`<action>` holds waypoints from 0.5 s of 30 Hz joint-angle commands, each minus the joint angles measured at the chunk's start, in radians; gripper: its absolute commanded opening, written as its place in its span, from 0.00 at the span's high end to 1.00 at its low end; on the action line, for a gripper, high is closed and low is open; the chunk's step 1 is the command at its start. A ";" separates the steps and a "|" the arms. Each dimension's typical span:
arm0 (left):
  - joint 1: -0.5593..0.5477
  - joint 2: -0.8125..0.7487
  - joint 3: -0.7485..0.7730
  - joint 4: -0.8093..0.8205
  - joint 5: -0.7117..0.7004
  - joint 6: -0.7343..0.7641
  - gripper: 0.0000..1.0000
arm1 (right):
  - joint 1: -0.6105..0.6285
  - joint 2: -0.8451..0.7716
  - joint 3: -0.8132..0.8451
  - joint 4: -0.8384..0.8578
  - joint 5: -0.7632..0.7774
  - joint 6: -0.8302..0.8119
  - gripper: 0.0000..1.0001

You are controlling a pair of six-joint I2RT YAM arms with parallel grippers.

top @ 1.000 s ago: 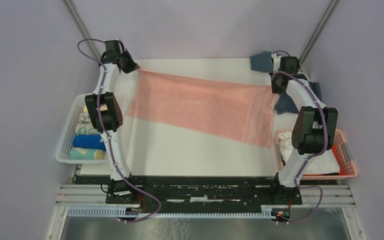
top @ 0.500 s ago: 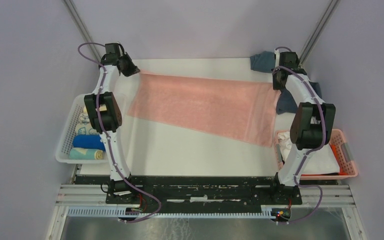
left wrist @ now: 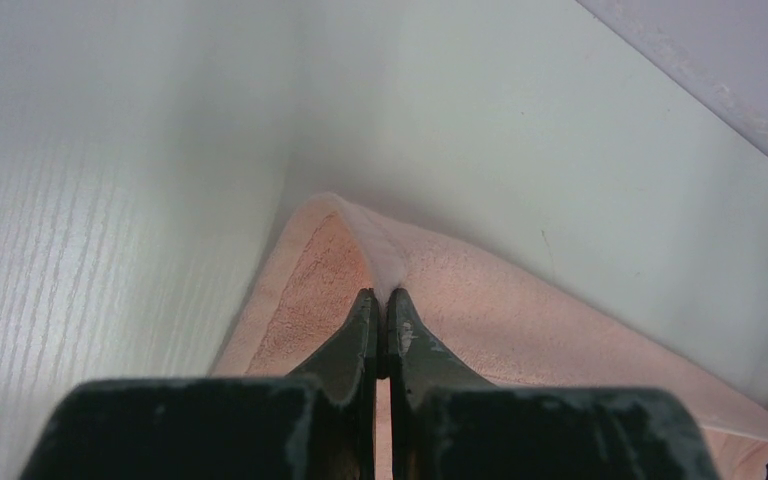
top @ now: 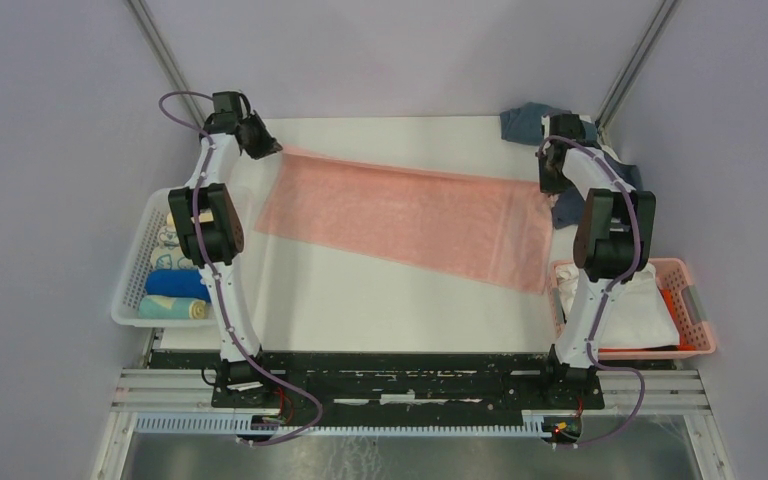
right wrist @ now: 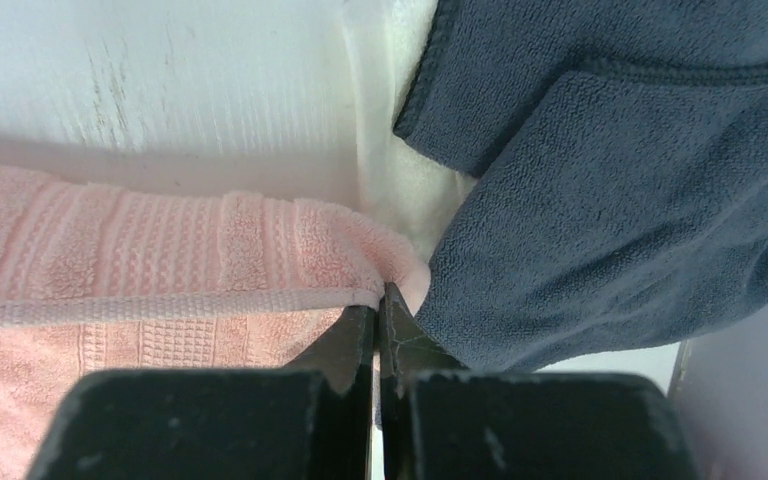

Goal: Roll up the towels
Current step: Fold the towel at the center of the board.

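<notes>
A long pink towel (top: 410,215) lies stretched across the far half of the white table (top: 380,300). My left gripper (top: 268,148) is shut on its far left corner; in the left wrist view the pink towel (left wrist: 520,320) peaks up between the tips of that gripper (left wrist: 381,296). My right gripper (top: 548,180) is shut on the far right corner, and the right wrist view shows the hemmed towel (right wrist: 160,260) pinched at this gripper (right wrist: 380,292). Dark navy towels (top: 530,120) lie heaped at the far right, with one navy towel (right wrist: 620,190) touching the pink corner.
A white lattice basket (top: 132,290) at the left edge holds several rolled towels, among them a bright blue one (top: 175,284) and a teal one (top: 172,309). A pink lattice basket (top: 698,320) at the right holds a white towel (top: 640,325). Grey walls close in on both sides.
Both grippers have lowered the pink towel's far corners toward the table. The right one moved down, pulling the far edge straighter and tauter. Both stayed shut.
</notes>
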 commanded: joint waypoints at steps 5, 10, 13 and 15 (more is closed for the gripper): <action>0.020 -0.080 0.074 -0.005 -0.057 0.015 0.97 | -0.014 -0.138 0.019 0.029 0.051 -0.003 0.99; 0.022 -0.111 0.062 0.004 -0.070 0.016 0.97 | -0.013 -0.198 -0.024 0.065 0.063 -0.028 0.99; 0.023 -0.116 0.049 -0.008 -0.060 0.015 0.97 | -0.014 -0.205 -0.030 0.040 0.058 -0.026 0.99; 0.023 -0.135 0.018 -0.005 -0.061 0.014 0.97 | -0.013 -0.220 -0.064 0.045 0.059 -0.025 0.99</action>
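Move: Each hand already grips a corner of the pink towel's far edge. The towel's middle is roughly 36 cm to the left hand's right, 14 cm back and 9 cm below; from the right hand it's about 38 cm left, 5 cm back and 4 cm below. A blue-grey towel lies 15 cm to the right hand's right and 2 cm ahead, a teal towel about 20 cm ahead and 5 cm right. The white basket is some 21 cm left and 26 cm back of the left hand. Raise the right gripper nearly straight up, about 7 cm, easing off slowly and then faster, tilting its fingers some 10 degrees up towards pointing forward, with the pink towel's corner kept shut in the tips. Lift the left gripper too, only about 3 cm, and keep its corner pinched. ##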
